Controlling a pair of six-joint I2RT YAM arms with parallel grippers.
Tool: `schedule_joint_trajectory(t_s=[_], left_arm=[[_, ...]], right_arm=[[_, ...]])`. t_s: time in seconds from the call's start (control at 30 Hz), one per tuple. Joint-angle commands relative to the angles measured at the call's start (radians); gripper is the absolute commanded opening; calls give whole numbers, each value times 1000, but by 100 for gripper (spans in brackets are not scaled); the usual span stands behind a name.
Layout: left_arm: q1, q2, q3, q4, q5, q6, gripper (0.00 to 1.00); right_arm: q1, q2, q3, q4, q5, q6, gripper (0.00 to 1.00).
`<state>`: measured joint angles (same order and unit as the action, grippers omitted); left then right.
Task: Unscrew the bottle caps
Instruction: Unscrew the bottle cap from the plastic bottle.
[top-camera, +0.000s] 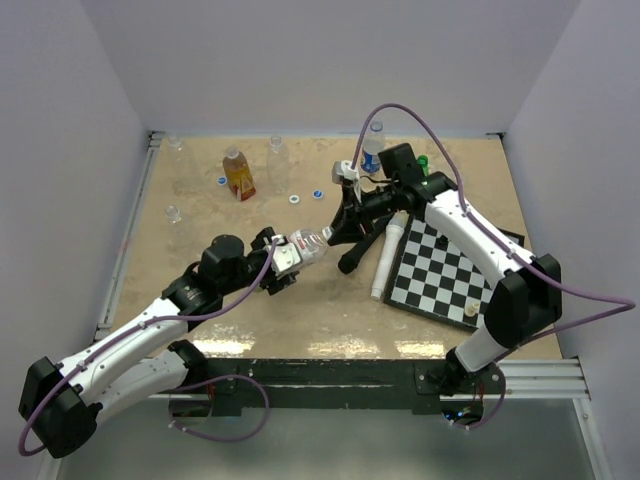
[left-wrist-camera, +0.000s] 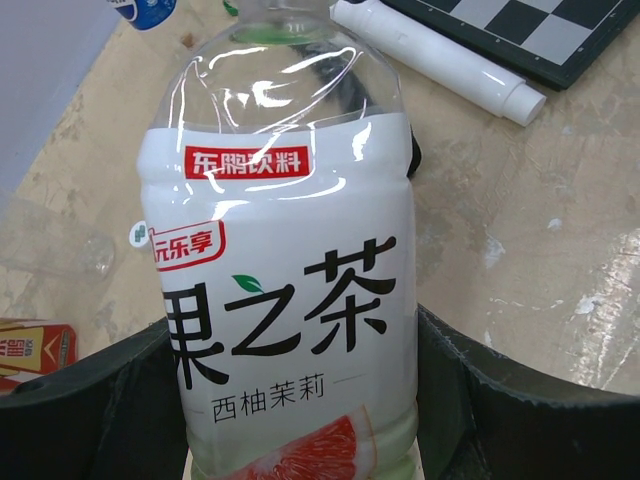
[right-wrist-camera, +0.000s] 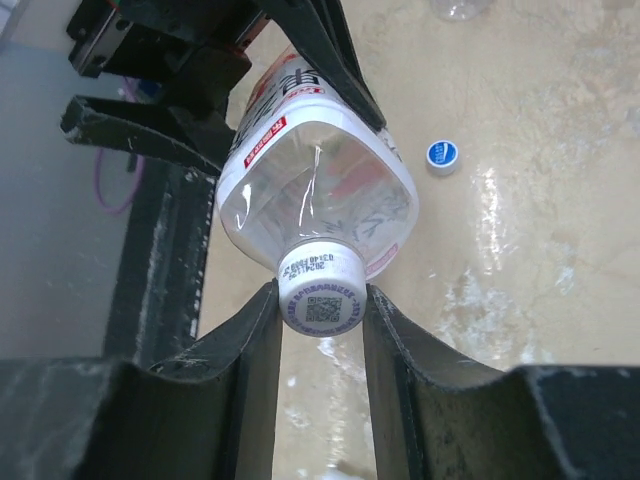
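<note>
My left gripper (top-camera: 283, 262) is shut on a clear bottle (top-camera: 303, 247) with a white label, held on its side above the table middle. In the left wrist view the bottle (left-wrist-camera: 285, 280) fills the frame between my black fingers (left-wrist-camera: 500, 410). My right gripper (top-camera: 335, 232) is shut on this bottle's white cap (right-wrist-camera: 321, 292), with a finger on each side of it. An amber bottle (top-camera: 238, 173) with a red-yellow label stands at the back left, with clear bottles (top-camera: 277, 162) near it. Loose caps (top-camera: 295, 199) lie on the table behind.
A chessboard (top-camera: 445, 270) lies at the right, with a white tube (top-camera: 387, 258) and a black microphone (top-camera: 360, 250) beside it. A blue cap (right-wrist-camera: 442, 156) lies on the table. A blue-labelled bottle (top-camera: 372, 150) stands at the back.
</note>
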<state>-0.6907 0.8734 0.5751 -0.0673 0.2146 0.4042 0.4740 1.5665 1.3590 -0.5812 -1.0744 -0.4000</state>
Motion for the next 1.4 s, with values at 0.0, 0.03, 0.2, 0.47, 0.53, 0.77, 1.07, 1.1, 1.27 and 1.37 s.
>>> schedule_joint_trajectory(t_s=[0.0,0.03,0.2,0.47,0.53,0.77,1.07,1.1,1.27,1.37], left_arm=[[-3,4,3,43,51,-18,0],[-1,6,2,43,58,-19,0],[0,10,3,37,75,-19,0],[-1,9,5,35,80,-21,0],[-1,9,3,35,81,-19,0],[-1,12,5,34,86,-21,0],[-3,16,6,35,97,-28,0],[-1,15,5,35,97,-28,0],[-1,16,6,35,95,-27,0],[0,19,5,35,97,-28,0]], right_arm=[[69,46,167,-462,23,-693,0],[89,46,178,-498,54,-799,0],[205,-92,69,-235,440,-906,0],[206,-111,60,-189,343,-715,23],[195,-129,36,-168,321,-656,46],[48,-169,-26,-100,82,-371,66],[0,-178,-138,205,131,347,68],[0,-180,-144,214,116,368,68],[0,-163,-146,221,100,388,66],[0,-152,-146,225,84,392,62]])
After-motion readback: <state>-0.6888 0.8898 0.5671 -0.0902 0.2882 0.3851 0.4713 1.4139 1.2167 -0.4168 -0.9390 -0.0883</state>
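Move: Between the right hand's nearly closed fingers sits the cap of the held plastic bottle, about 1 cm to the left of the hand point at its height; from the left hand, which grips the bottle body, the cap is roughly 3 cm ahead, 8 cm right and 5 cm up. Some 20 cm below the right hand lie the microphone, about 3 cm ahead and 9 cm right, and a loose blue cap, 13 cm ahead and 2 cm left. Twisting the pinched cap some 45 degrees counter-clockwise as seen from behind the hand, the right hand sinks about 2 cm, then opens, draws off about 2 cm to the right while rolling back almost 50 degrees, and eases about 1 cm in again with open fingers around the cap. The left keeps its grip on the bottle, giving back and down by a good centimetre early in the twist. ##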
